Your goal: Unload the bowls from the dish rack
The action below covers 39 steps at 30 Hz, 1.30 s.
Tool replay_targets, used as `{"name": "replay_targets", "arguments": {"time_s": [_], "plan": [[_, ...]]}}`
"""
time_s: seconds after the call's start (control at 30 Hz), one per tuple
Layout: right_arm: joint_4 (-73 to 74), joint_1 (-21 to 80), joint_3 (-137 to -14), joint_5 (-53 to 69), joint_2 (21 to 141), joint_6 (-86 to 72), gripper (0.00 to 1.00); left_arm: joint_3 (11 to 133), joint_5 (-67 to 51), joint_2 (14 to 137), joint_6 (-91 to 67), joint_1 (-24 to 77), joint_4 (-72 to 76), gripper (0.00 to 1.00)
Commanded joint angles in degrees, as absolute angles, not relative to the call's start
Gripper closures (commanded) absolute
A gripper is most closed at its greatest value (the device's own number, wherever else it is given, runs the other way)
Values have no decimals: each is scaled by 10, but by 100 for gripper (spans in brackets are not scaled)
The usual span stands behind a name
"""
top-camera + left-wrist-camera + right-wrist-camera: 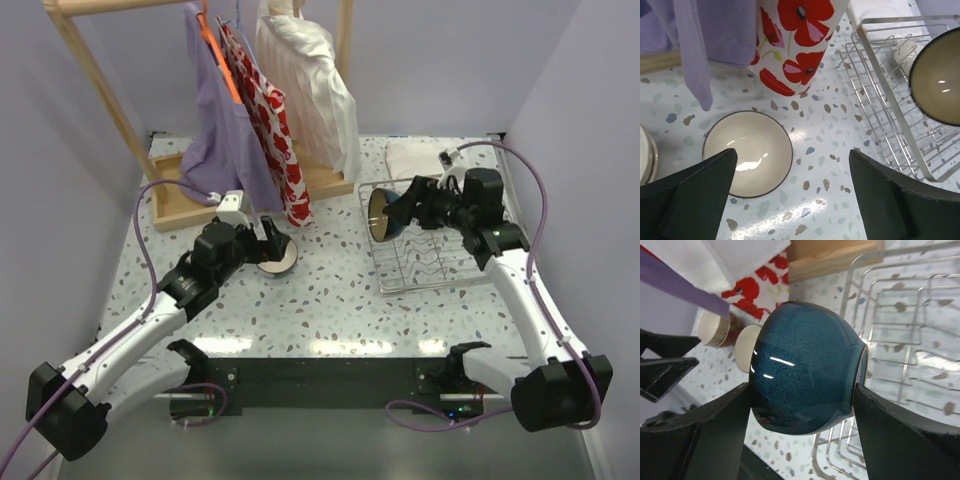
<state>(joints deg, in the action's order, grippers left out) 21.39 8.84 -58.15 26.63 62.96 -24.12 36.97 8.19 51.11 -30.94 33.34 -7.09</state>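
Observation:
My right gripper (405, 212) (802, 390) is shut on a teal-blue bowl (383, 214) (805, 365), held on its side with a finger on the base and a finger on the rim. The bowl hangs over the left edge of the silver wire dish rack (440, 262) (900, 335) (885, 110), whose prongs stand bare. The left wrist view shows its olive-brown inside (940, 75). A cream bowl with a dark rim (277, 256) (747, 152) (746, 347) sits upright on the table. My left gripper (262, 238) (792, 200) hovers open just above it. Another bowl (644, 155) (714, 330) stands beside it.
A wooden clothes stand (185, 205) at the back holds a purple garment (225, 130), a red poppy-print cloth (270, 110) (800, 35) and a white one (310, 90), hanging close behind the bowls. A folded white cloth (415, 157) lies behind the rack. Walls close in on both sides.

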Motion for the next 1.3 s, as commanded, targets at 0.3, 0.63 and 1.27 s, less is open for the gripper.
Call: {"name": "replay_targets", "arguments": {"time_s": [0.3, 0.63, 1.27], "plan": [[-139, 148, -460, 422, 632, -474, 100, 399, 54, 559, -381, 393, 28, 2], [-300, 199, -406, 449, 657, -577, 100, 405, 83, 599, -428, 419, 65, 9], [-367, 221, -374, 455, 662, -616, 100, 389, 119, 611, -506, 430, 60, 97]]}}
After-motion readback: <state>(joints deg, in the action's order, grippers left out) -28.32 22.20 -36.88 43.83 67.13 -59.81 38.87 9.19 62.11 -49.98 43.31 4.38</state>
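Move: The blue bowl, already in the right fingers with its mouth facing left, is about 27 cm to the right of the left hand, 6 cm ahead and slightly above it. Under the left hand, the table bowl lies some 15 cm down, 3 cm left and 3 cm ahead; the stacked bowls are roughly 19 cm left of the table bowl and 5 cm farther out. From the right hand, the left gripper is about 30 cm left, 8 cm back and 5 cm lower; the small white bowl is 15 cm right, 5 cm ahead and 18 cm below. The right hand keeps its grip on the blue bowl and carries it about 12 cm left and 6 cm back, off the rack side towards the left gripper, rolling its left side up some 30 degrees and turning about 20 degrees counter-clockwise before easing to a stop. The left hand, wide open at first, slides about 8 cm right to meet the bowl, rolling its left side down, then shuts its fingers over the near rim, one on each side of the wall, and pinches it. ##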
